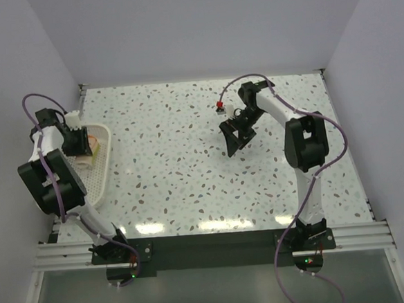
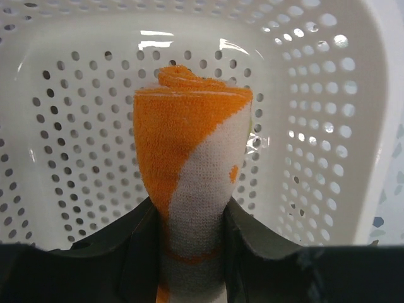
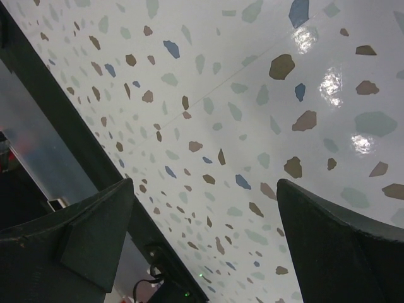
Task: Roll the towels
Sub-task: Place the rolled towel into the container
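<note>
A rolled orange and cream towel [image 2: 189,158] stands between the fingers of my left gripper [image 2: 191,218], which is shut on its lower end. The roll hangs inside the white mesh basket [image 2: 328,113]. From above, a bit of the towel [image 1: 83,144] shows in the basket [image 1: 101,174] at the table's left edge, under my left arm. My right gripper [image 3: 205,214] is open with only speckled tabletop between its fingers; it hovers over the middle right of the table [image 1: 236,136].
The white mesh basket lies against the left wall. A small red-tipped part [image 1: 220,106] sits on the right arm near its wrist. White walls close in the table on the left, back and right.
</note>
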Motion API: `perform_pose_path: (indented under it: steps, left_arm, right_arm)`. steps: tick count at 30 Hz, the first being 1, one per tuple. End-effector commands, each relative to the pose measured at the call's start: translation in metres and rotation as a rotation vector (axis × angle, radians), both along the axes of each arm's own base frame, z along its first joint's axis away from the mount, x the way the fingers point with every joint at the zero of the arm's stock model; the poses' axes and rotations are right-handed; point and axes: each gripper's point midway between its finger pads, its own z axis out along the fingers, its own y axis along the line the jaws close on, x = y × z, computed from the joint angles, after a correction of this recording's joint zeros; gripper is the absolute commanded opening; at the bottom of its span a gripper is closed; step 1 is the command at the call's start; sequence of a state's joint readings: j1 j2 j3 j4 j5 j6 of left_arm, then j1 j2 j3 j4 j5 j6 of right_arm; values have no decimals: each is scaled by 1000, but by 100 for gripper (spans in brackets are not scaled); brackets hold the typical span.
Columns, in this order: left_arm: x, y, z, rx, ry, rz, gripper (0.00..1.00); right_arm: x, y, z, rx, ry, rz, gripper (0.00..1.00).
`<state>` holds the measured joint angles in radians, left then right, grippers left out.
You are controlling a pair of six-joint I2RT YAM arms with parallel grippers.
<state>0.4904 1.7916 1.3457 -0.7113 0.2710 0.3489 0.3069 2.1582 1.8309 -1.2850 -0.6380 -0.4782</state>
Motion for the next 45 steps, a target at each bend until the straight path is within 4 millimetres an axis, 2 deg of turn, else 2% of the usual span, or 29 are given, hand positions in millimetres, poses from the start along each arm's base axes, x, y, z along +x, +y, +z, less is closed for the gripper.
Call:
perform_pose_path:
  steps: [1, 12, 21, 29, 35, 37, 42, 43, 45]
  left_arm:
    - [12, 7, -11, -9, -13, 55, 0]
    - [19, -5, -25, -76, -15, 62, 0]
    - [24, -28, -22, -134, -49, 8, 0]
    - [20, -31, -44, -149, -1, 17, 0]
    - [17, -34, -57, -173, 28, 7, 18]
    - [15, -34, -59, -173, 41, 1, 28]
    - [16, -31, -55, -157, 37, -9, 40]
    - [16, -31, -53, -157, 37, -10, 46]
    - [16, -30, -50, -156, 40, -15, 47]
  right_arm:
    - [2, -1, 19, 26, -62, -20, 99]
    - [0, 3, 15, 41, -16, -27, 99]
    - [-1, 3, 11, 41, 0, -31, 99]
    - [-2, 5, 8, 44, 14, -45, 99]
    - [-1, 5, 8, 43, 14, -53, 99]
    - [-2, 6, 7, 41, 16, -57, 99]
    - [0, 7, 6, 50, 19, -64, 99]
    - [2, 7, 7, 52, 13, -66, 99]
    - [3, 9, 7, 53, 9, -68, 99]
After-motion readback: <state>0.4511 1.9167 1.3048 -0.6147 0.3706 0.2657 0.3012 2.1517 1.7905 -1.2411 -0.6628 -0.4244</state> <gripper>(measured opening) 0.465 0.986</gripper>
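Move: The rolled towel is already between the left fingers, inside the container. Its resting spot, on the container floor near the right wall, is some 6 cm below this hand, 3 cm to its right and 1 cm ahead. The container's right wall is about 8 cm to the right, level fore and aft, and its far wall about 8 cm straight ahead. From the empty right hand the spot is some 43 cm left, 1 cm ahead and 7 cm below. The rolled towel, still pinched in the left gripper, is lowered towards the container floor, then carried about 3 cm right towards the right wall with a slight reach forward, and let down a little further, some 5 cm lower in all. The wrist rolls roughly 10 degrees, its left side dipping; the fingers keep the towel between them, their squeeze easing only at the very end. ##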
